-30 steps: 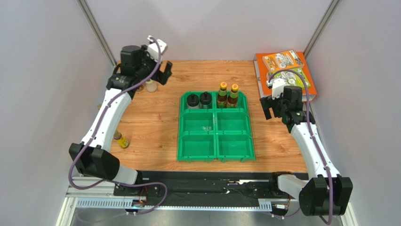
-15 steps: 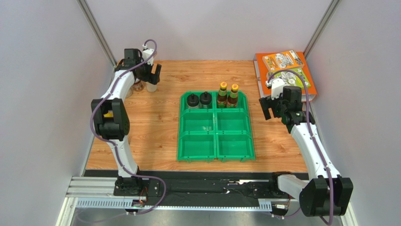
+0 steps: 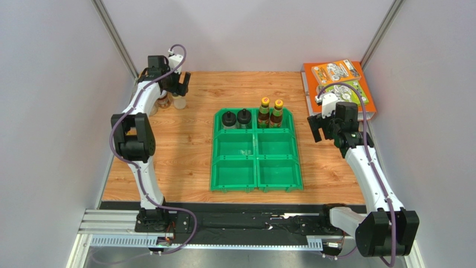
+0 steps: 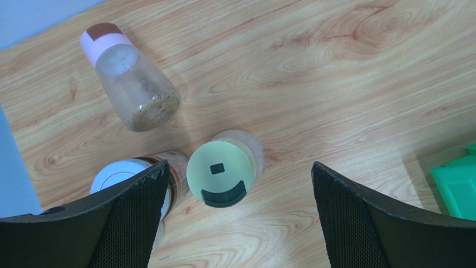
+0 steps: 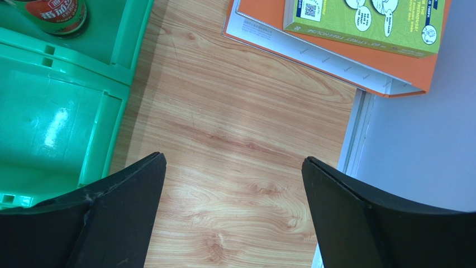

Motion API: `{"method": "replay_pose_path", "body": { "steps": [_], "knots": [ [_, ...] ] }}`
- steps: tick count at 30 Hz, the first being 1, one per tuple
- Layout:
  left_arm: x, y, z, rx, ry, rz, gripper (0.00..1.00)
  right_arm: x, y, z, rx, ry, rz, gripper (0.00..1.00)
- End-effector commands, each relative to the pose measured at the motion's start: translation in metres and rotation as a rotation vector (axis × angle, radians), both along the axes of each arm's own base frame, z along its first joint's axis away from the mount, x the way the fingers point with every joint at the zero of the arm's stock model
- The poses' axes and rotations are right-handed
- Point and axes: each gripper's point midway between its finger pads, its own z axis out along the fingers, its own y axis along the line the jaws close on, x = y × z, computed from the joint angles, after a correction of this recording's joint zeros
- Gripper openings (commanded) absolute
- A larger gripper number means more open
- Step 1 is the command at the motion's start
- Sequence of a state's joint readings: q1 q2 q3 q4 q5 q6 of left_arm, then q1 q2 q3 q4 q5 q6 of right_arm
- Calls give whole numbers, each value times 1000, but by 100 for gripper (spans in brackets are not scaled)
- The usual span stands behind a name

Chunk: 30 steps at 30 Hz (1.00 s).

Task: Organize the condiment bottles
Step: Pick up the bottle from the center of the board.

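My left gripper (image 3: 176, 85) is open above a cluster of condiment bottles at the table's far left corner. In the left wrist view, its fingers (image 4: 239, 167) straddle a clear bottle with a pale-green cap (image 4: 219, 173). A white-capped jar (image 4: 120, 176) touches that bottle and is partly behind the left finger. A pink-capped bottle (image 4: 131, 75) stands farther off. The green bin (image 3: 256, 187) holds two black-capped jars (image 3: 236, 118) and two yellow-capped amber bottles (image 3: 271, 111) in its back row. My right gripper (image 3: 323, 127) is open and empty over bare wood right of the bin (image 5: 232, 162).
Orange and green books (image 3: 337, 81) lie at the far right corner and also show in the right wrist view (image 5: 357, 28). The bin's corner (image 5: 112, 100) is at the right gripper's left. A grey wall runs close along the left of the bottle cluster.
My left arm has folded up and swung its gripper back and left, down over the corner bottles. A bottle by the left edge is now hidden behind the arm. The right arm has barely moved.
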<state>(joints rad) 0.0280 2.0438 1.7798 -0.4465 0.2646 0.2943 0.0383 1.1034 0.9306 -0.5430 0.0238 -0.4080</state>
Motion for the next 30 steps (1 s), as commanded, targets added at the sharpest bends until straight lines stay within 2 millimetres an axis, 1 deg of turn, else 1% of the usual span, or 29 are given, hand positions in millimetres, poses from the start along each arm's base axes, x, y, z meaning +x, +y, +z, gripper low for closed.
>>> {"method": "replay_pose_path", "body": {
  "steps": [1, 3, 4, 5, 7, 8, 9, 11, 12, 13, 15, 16, 17, 18, 21, 23, 24, 25, 26, 27, 28, 29, 30],
  "knots": [
    [18, 12, -3, 28, -33, 18, 99, 7, 4, 20, 9, -53, 14, 95],
    [20, 13, -11, 29, -21, 19, 100, 7, 4, 20, 9, -53, 12, 95],
    [23, 16, -11, 33, -24, 26, 99, 7, 3, 19, 8, -48, 11, 94],
    [24, 16, -18, 32, -10, 27, 99, 7, 4, 18, 9, -44, 12, 94],
    [27, 17, -18, 31, -10, 25, 99, 7, 4, 18, 9, -45, 13, 94],
    [28, 18, -23, 29, 1, 27, 99, 7, 4, 18, 9, -44, 13, 94],
    [28, 17, -24, 28, 2, 24, 99, 7, 4, 18, 9, -44, 13, 94],
    [28, 15, -22, 14, 0, 18, 93, 7, 4, 18, 8, -45, 12, 94],
    [27, 15, -22, 9, 3, 17, 89, 8, 4, 17, 9, -41, 11, 94],
    [26, 12, -21, 1, 2, 11, 80, 8, 3, 17, 7, -41, 9, 94],
    [24, 10, -21, -6, 7, 5, 71, 7, 3, 16, 7, -38, 9, 94],
    [21, 9, -22, -9, 13, -1, 60, 8, 3, 16, 6, -39, 7, 94],
    [20, 9, -21, -10, 12, -4, 55, 8, 4, 16, 7, -39, 10, 94],
    [18, 8, -22, -11, 15, -7, 53, 8, 3, 16, 9, -39, 8, 94],
    [12, 5, -23, -20, 28, -18, 41, 8, 4, 17, 9, -41, 9, 93],
    [7, 3, -16, -30, 26, -28, 25, 7, 3, 16, 8, -39, 6, 93],
    [4, 1, -15, -39, 29, -37, 20, 7, 4, 16, 8, -39, 8, 93],
    [1, -1, -6, -46, 22, -39, 5, 7, 3, 18, 8, -42, 7, 94],
    [-2, -2, 0, -52, 18, -42, 0, 8, 4, 18, 8, -44, 8, 93],
    [-6, -5, 5, -65, 17, -54, 0, 8, 3, 18, 7, -45, 5, 93],
    [-11, -8, 23, -75, -9, -63, 0, 7, 3, 18, 8, -44, 6, 93],
    [-16, -11, 31, -88, -17, -72, 0, 7, 3, 17, 6, -42, 6, 93],
    [-23, -18, 39, -116, -23, -103, 0, 7, 2, 17, 5, -42, 3, 93]
  ]
}}
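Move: The pale-green-capped bottle stands almost under the left hand, its middle about 2 cm ahead, 1 cm left and 9 cm below. The red-marked white-lidded jar is about 7 cm left of the bottle and level with it; the pink-capped bottle is some 7 cm farther out and 5 cm left of it. From the idle right hand, the pale-green-capped bottle lies roughly 25 cm ahead, 58 cm left and 11 cm below. The left hand, wide open over the pale-green-capped bottle, sinks about 5 cm while easing 1 to 2 cm forward and about 1 cm left, until the fingers stand either side of the cap, and there they close and pinch it. Keeping that grip, the hand starts drawing back about 2 cm and roughly 1 cm to the right with a barely begun rise, its fingers tipped some 5 degrees further down than at the start. ##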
